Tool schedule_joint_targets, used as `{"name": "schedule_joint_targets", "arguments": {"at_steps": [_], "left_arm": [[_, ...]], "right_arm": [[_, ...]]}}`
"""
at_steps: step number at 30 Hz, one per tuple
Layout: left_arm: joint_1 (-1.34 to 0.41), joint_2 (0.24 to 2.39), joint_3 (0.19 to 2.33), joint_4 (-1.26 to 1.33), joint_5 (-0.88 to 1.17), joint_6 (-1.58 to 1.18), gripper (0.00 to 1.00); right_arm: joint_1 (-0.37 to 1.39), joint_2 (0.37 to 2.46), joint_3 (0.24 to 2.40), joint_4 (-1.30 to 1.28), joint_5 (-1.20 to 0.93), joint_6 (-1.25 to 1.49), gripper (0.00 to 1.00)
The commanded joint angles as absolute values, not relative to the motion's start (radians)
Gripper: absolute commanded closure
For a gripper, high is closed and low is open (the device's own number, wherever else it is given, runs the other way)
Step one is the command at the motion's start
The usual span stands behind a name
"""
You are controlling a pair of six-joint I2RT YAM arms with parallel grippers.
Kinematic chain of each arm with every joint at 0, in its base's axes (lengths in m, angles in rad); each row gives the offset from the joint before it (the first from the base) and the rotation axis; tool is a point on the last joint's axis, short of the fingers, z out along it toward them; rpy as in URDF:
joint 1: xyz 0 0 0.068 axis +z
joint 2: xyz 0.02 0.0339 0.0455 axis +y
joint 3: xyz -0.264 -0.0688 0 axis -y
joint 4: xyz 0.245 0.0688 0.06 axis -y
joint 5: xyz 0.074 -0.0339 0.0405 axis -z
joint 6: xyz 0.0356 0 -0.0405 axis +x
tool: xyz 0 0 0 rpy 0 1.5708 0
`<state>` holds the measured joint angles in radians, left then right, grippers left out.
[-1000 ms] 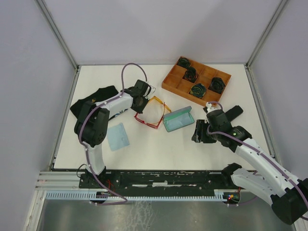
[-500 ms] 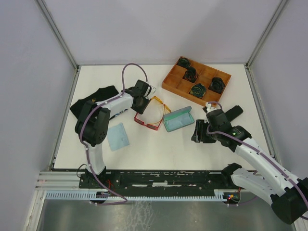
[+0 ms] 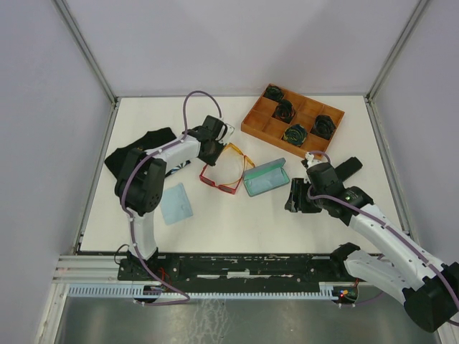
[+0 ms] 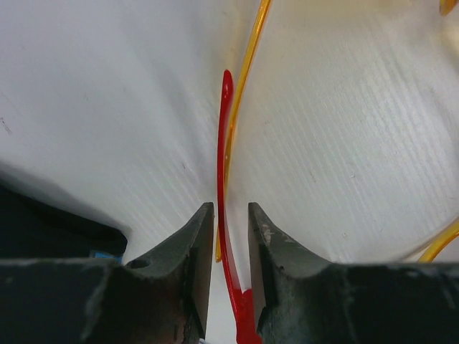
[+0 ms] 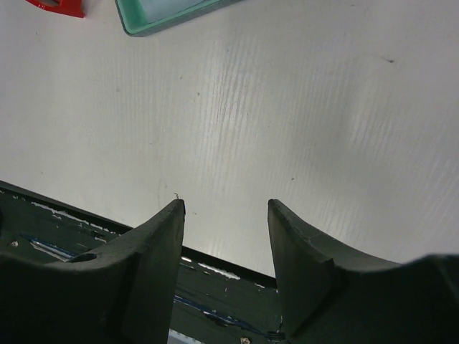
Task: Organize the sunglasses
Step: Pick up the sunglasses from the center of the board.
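Observation:
The red sunglasses (image 3: 221, 180) lie on the white table, left of an open teal case (image 3: 265, 177). The orange-yellow sunglasses (image 3: 237, 153) lie just behind them, and the two frames overlap. My left gripper (image 3: 216, 152) is at their left end. In the left wrist view its jaws (image 4: 231, 208) stand slightly apart, open, with the red temple arm (image 4: 224, 143) running between them and the orange temple arm (image 4: 247, 64) alongside. My right gripper (image 3: 295, 197) hovers right of the case, open (image 5: 226, 204) and holding nothing.
A wooden compartment tray (image 3: 262, 127) holding dark bundles sits at the back right. A light blue cloth (image 3: 176, 203) lies at the front left, a black case (image 3: 140, 152) by the left wall, and another black object (image 3: 350, 167) behind my right arm.
My left gripper's jaws have parted from the red temple arm, and the wrist has shifted slightly back. The right arm has not moved.

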<state>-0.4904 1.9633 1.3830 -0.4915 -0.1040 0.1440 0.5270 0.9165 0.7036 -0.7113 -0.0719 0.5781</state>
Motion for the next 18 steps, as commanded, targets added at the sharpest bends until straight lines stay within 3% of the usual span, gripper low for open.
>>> {"name": "schedule_joint_targets", "arguments": {"at_steps": [1, 18], "left_arm": [[-0.489, 1.989, 1.450, -0.470, -0.116, 0.172, 0.70], [-0.490, 1.943, 1.458, -0.506, -0.110, 0.169, 0.91]], "right_arm": [[0.522, 0.917, 0.721, -0.670, -0.078, 0.569, 0.42], [0.522, 0.905, 0.730, -0.686, -0.064, 0.565, 0.41]]}}
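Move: The red sunglasses' left temple lies almost under the left hand, its middle about 2 cm ahead and 1 cm below, between the open fingers. The orange sunglasses are some 7 cm to the right and 1 cm ahead; the open green case is roughly 20 cm right and 5 cm back; the black shirt is about 23 cm left and 1 cm ahead. From the right hand that temple is around 24 cm ahead and 30 cm left, 9 cm lower. Ease the left gripper about 1 cm forward along the red temple, drifting slightly right, then stay there low over the board. Close the fingers meanwhile from about a third open to nearly shut, so that the pads pinch the thin red temple a little ahead of its hinge; keep the wrist as it is. ##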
